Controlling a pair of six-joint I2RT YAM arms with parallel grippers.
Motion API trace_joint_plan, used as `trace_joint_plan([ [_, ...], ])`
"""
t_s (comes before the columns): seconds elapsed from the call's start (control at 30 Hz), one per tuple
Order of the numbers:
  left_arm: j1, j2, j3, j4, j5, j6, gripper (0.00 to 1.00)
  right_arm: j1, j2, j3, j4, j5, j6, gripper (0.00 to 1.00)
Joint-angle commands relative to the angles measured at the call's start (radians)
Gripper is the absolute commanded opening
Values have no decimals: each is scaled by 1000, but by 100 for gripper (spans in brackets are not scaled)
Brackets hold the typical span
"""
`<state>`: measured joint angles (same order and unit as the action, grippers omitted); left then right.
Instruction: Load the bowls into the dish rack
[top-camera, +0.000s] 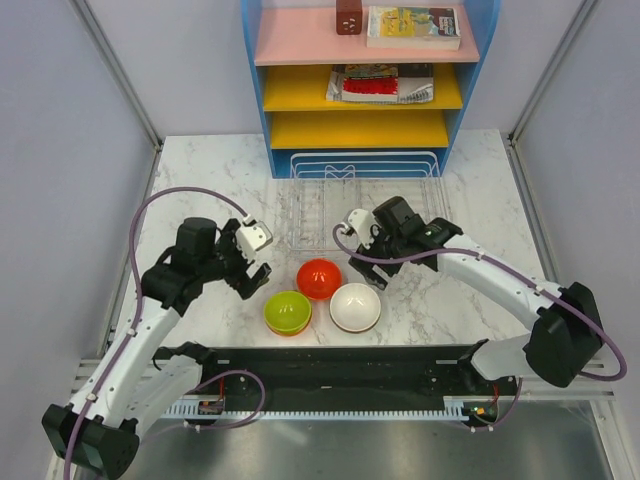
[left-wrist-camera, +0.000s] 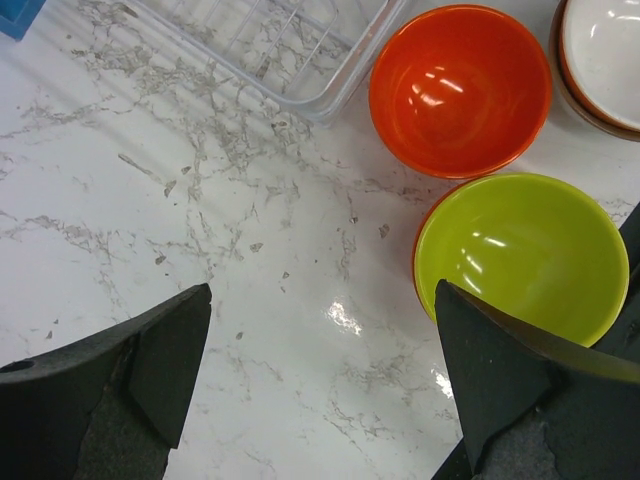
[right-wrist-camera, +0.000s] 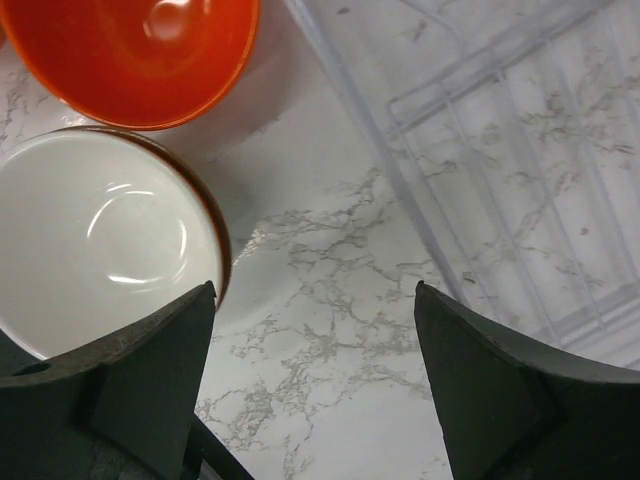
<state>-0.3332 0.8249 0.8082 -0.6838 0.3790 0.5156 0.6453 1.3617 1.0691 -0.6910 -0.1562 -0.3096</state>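
Three bowls sit on the marble table in front of the dish rack (top-camera: 365, 200), which stands bare: a red-orange bowl (top-camera: 319, 278), a lime green bowl (top-camera: 287, 312) and a white bowl (top-camera: 355, 307). An orange rim shows under the lime bowl (left-wrist-camera: 520, 255), and a dark reddish rim under the white bowl (right-wrist-camera: 95, 240). My left gripper (top-camera: 254, 280) hangs open just left of the lime bowl, over bare table (left-wrist-camera: 322, 290). My right gripper (top-camera: 368, 272) is open above the table between the white bowl and the rack's clear tray (right-wrist-camera: 500, 150), holding nothing (right-wrist-camera: 313, 288).
A blue shelf unit (top-camera: 365, 80) with pink and yellow shelves stands behind the rack, carrying books and a small brown box (top-camera: 348, 16). Grey walls flank the table on both sides. The arms' black base rail (top-camera: 330, 365) runs along the near edge.
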Motion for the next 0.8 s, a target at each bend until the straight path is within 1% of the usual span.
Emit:
trace_joint_plan([
  [0.0,-1,-24,-24,-20,-25,3,100,63,16,-20,-16,17,-22,87],
  [0.03,-1,-27,-27,-20,-25,1,100,71,25,-21,-16,21,-22,88],
  [0.1,-1,-30,-32,-22,-26,0,100,82,36,-32,-13,24,-23,85],
  [0.27,0,-38,-44,-22,-25,-5,100,96,80,-35,-7,38,-26,71],
  [0.43,-1,-30,-50,-22,-25,-6,100,126,97,-40,-16,35,-26,65],
  [0.5,-1,-29,-50,-20,-25,-6,100,131,99,-40,-22,34,-29,55],
  [0.53,0,-27,-50,-22,-20,-8,100,132,100,-38,-24,33,-29,52],
  [0.57,-1,-26,-50,-20,-19,-9,100,134,99,-37,-28,29,-31,51],
  [0.6,0,-24,-50,-20,-14,-15,100,134,94,-32,-39,23,-32,54],
  [0.63,0,-23,-50,-20,-8,-15,100,134,91,-31,-41,23,-33,54],
  [0.7,-1,-15,-53,-17,1,-23,100,134,83,-32,-44,20,-36,49],
  [0.77,-1,-7,-58,-16,11,-28,100,136,82,-34,-47,6,-39,50],
])
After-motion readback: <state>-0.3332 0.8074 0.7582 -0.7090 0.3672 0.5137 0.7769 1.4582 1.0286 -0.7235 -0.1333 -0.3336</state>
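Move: Back and to the left of the right hand lies the white bowl: about 8 cm back, 5 cm left and 8 cm below. The red bowl stands some 14 cm to this hand's left and 1 cm back, and the dish rack's middle is about 17 cm straight ahead of it. From the left hand the white bowl lies roughly 24 cm right and 4 cm back, some 14 cm lower. Sinking about 4.5 cm and drawing back some 4 cm with a slight drift left, the right hand comes down at the far right rim of the white bowl. It turns and tilts roughly 10 degrees as the fingers close to about half open, one over the inside of the rim and one outside, not yet pinching. The left hand, wide open and empty, eases down 2 cm. ##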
